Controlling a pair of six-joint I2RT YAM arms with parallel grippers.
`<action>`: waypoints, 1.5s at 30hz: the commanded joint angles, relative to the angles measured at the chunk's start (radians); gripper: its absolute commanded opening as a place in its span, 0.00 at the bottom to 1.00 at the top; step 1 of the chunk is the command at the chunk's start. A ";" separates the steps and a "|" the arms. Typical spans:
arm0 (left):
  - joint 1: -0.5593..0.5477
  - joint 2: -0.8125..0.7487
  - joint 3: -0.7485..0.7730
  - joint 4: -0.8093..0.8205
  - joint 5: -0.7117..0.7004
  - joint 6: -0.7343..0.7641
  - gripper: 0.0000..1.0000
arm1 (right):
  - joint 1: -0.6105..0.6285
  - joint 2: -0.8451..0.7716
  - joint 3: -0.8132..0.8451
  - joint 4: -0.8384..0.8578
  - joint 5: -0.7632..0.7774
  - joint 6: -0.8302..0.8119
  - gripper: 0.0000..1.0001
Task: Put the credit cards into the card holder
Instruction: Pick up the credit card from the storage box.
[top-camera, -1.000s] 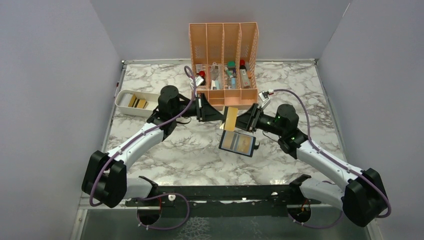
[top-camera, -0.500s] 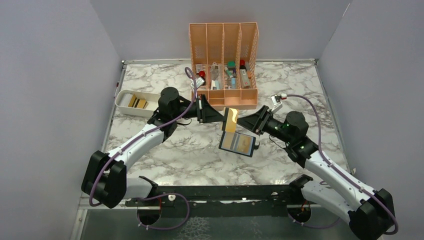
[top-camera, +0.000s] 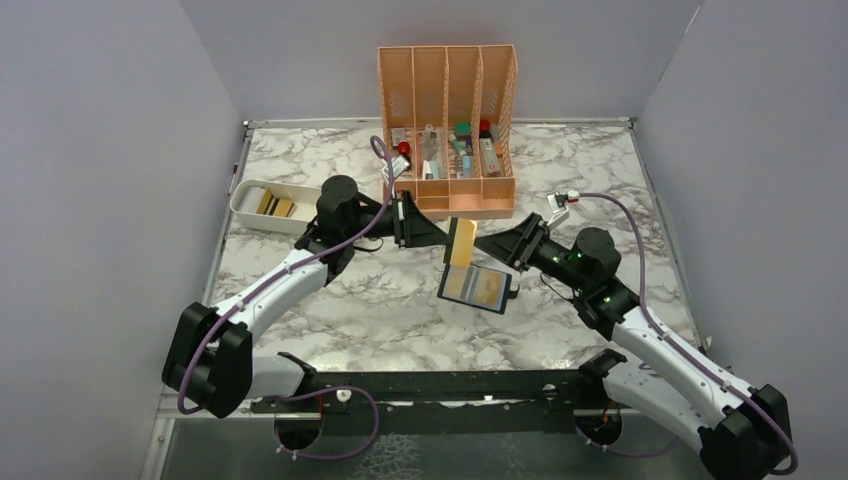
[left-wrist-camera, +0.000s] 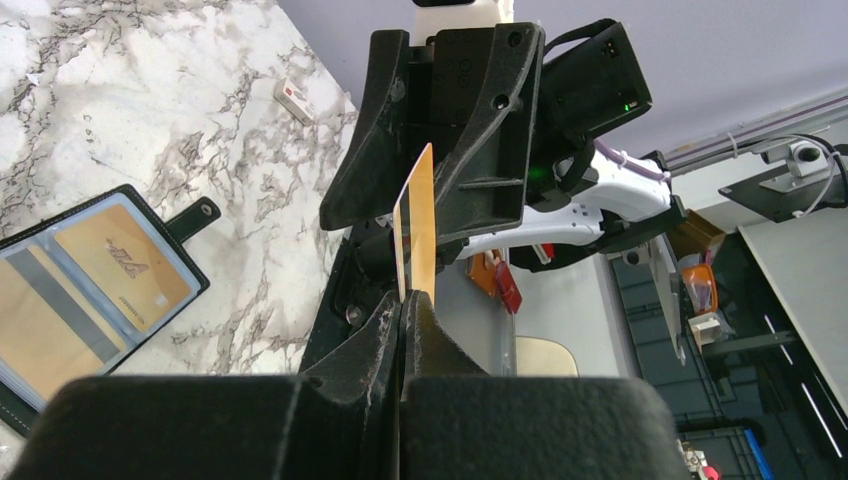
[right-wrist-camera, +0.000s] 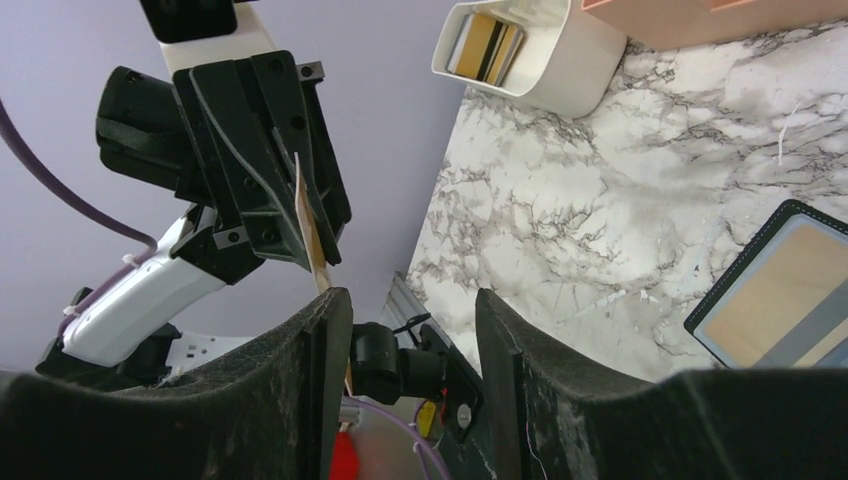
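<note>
A gold credit card hangs on edge above the table, and my left gripper is shut on its left edge. In the left wrist view the card rises straight from the closed jaws. My right gripper faces it from the right, open and holding nothing. In the right wrist view the card shows past the left finger. The black card holder lies open on the marble just below, with gold cards in its bluish pockets. It also shows as the holder and the holder.
A white tray with more cards stands at the left edge of the table, also seen as the tray. The tall orange slotted organiser with small items stands at the back, close behind both grippers.
My right gripper has opened wider and drawn back to the right, away from the card. The left gripper stays where it was, still shut on the card.
</note>
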 joint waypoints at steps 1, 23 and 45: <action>-0.003 -0.021 -0.022 0.006 0.010 0.005 0.00 | 0.004 -0.060 0.009 0.028 0.040 -0.006 0.55; -0.014 0.013 -0.031 0.006 0.007 0.011 0.01 | 0.004 0.101 -0.013 0.230 -0.110 0.013 0.21; -0.013 0.097 -0.051 -0.381 -0.453 0.400 0.49 | 0.003 0.138 -0.070 -0.148 0.181 -0.236 0.01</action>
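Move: The left gripper holds the yellow credit card level by one edge; the right gripper's open fingers are about 6 cm to its right and some 2 cm lower. From the right hand the card's middle is about 3 cm left, level fore-and-aft and 2 cm up. The open card holder lies some 4 cm ahead of the right hand, 1 cm to its right and 21 cm below; the pink organiser's middle is about 33 cm ahead, 5 cm left and 18 cm below. Hold the card nearly still in the left gripper while you raise the right a little, slide it leftward and back down over the card's free edge, and close it to pinch the card. Then open the left to about half and sink both hands towards the card holder: right some 8 cm with the card, easing back rightward, left about 11 cm and a little forward, its fingertips dipping. ##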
